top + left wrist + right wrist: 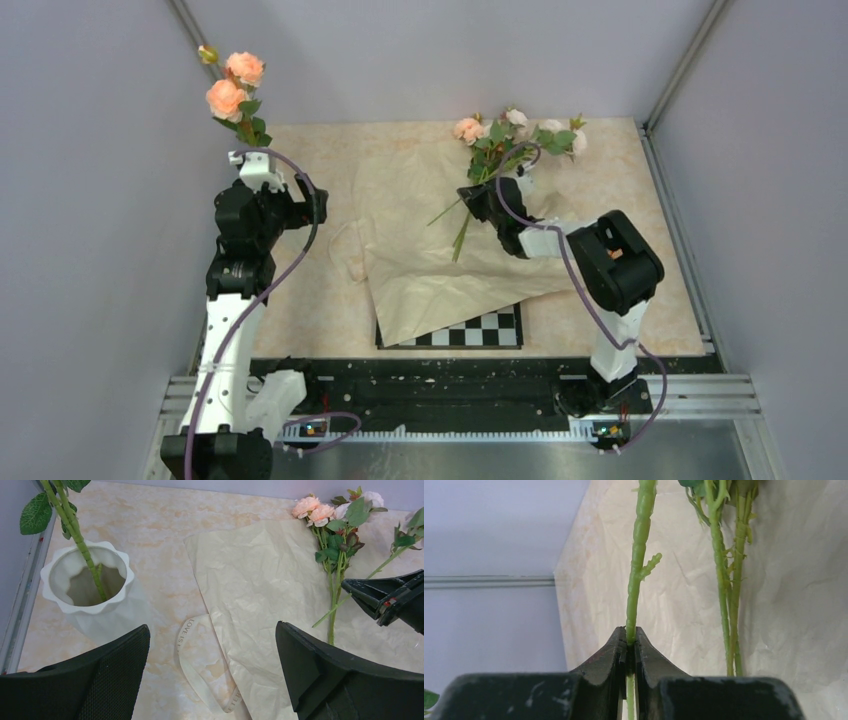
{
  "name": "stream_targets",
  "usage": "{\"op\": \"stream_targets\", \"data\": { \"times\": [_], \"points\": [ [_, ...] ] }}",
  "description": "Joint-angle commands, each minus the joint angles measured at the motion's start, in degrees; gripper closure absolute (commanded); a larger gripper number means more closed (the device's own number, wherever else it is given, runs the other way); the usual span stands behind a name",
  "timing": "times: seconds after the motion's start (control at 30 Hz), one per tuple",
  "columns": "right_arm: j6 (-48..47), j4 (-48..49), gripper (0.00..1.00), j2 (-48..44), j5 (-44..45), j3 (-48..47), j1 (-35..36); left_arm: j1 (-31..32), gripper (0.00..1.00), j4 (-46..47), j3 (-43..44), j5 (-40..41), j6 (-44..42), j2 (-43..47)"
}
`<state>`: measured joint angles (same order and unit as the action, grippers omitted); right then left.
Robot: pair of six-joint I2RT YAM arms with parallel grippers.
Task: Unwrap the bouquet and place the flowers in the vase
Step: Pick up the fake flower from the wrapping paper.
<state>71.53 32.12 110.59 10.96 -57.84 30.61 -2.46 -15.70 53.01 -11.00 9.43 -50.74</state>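
The white ribbed vase (87, 587) stands at the far left with two peach roses (235, 85) on green stems (75, 535) in it. My left gripper (211, 627) hangs open beside the vase, above the table, with nothing between its fingers. The remaining flowers (520, 135) lie on the unfolded beige paper (430, 230). My right gripper (630, 635) is shut on one thin green stem (639, 555), just above the paper. Two more stems (726, 605) lie to its right. The right gripper (478, 200) is about midway along the bunch.
A cream ribbon (200, 670) with printed letters lies looped on the marbled table (160, 530) between vase and paper. A checkerboard sheet (480, 328) shows under the paper's near corner. Grey walls close in the left, back and right sides.
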Motion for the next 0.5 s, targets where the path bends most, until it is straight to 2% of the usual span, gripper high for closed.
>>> {"op": "stream_targets", "data": {
  "times": [0.0,0.17,0.23,0.33,0.47],
  "points": [
    [-5.45,3.14,1.00,-5.85,2.48,0.98,0.66,0.28,0.01,1.03,-0.54,0.28,-0.55,0.91],
    [-12.03,1.50,1.00,-10.00,2.99,1.60,1.17,0.42,0.01,1.15,-0.61,-0.94,-0.76,0.74],
    [-16.48,1.66,1.00,-12.98,3.48,2.80,1.94,1.03,0.01,1.20,-0.61,-5.26,-2.02,0.81],
    [-24.96,0.38,1.00,-18.65,3.98,4.25,3.28,2.15,0.01,1.88,-1.18,-7.23,-2.21,1.10],
    [-35.68,-5.25,1.00,-26.47,-1.40,5.02,3.60,6.89,0.01,0.10,0.71,-8.07,-1.03,-0.27]
  ]
}}
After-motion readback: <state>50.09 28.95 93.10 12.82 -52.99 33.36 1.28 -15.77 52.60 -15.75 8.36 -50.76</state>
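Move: The vase, where the held white flower has to go, stands about 41 cm to the right hand's left and 5 cm nearer the base, its middle some 2 cm higher. The remaining flowers lie about 7 cm ahead of that hand, 3 cm to its right and 7 cm below. From the open left hand, the held stem is roughly 14 cm ahead, 31 cm right and 19 cm down; the vase is 9 cm ahead, 10 cm left and 17 cm below. Keeping the white flower's stem pinched in its shut fingers, the right hand carries it up about 9 cm, away from the wrapping paper and the other flowers, drawing back some 4 cm late on while the wrist tips up and rolls its left side down. The left hand, empty and wide open, then starts right about 3 cm, turning slightly clockwise, towards the held stem and away from the vase. ##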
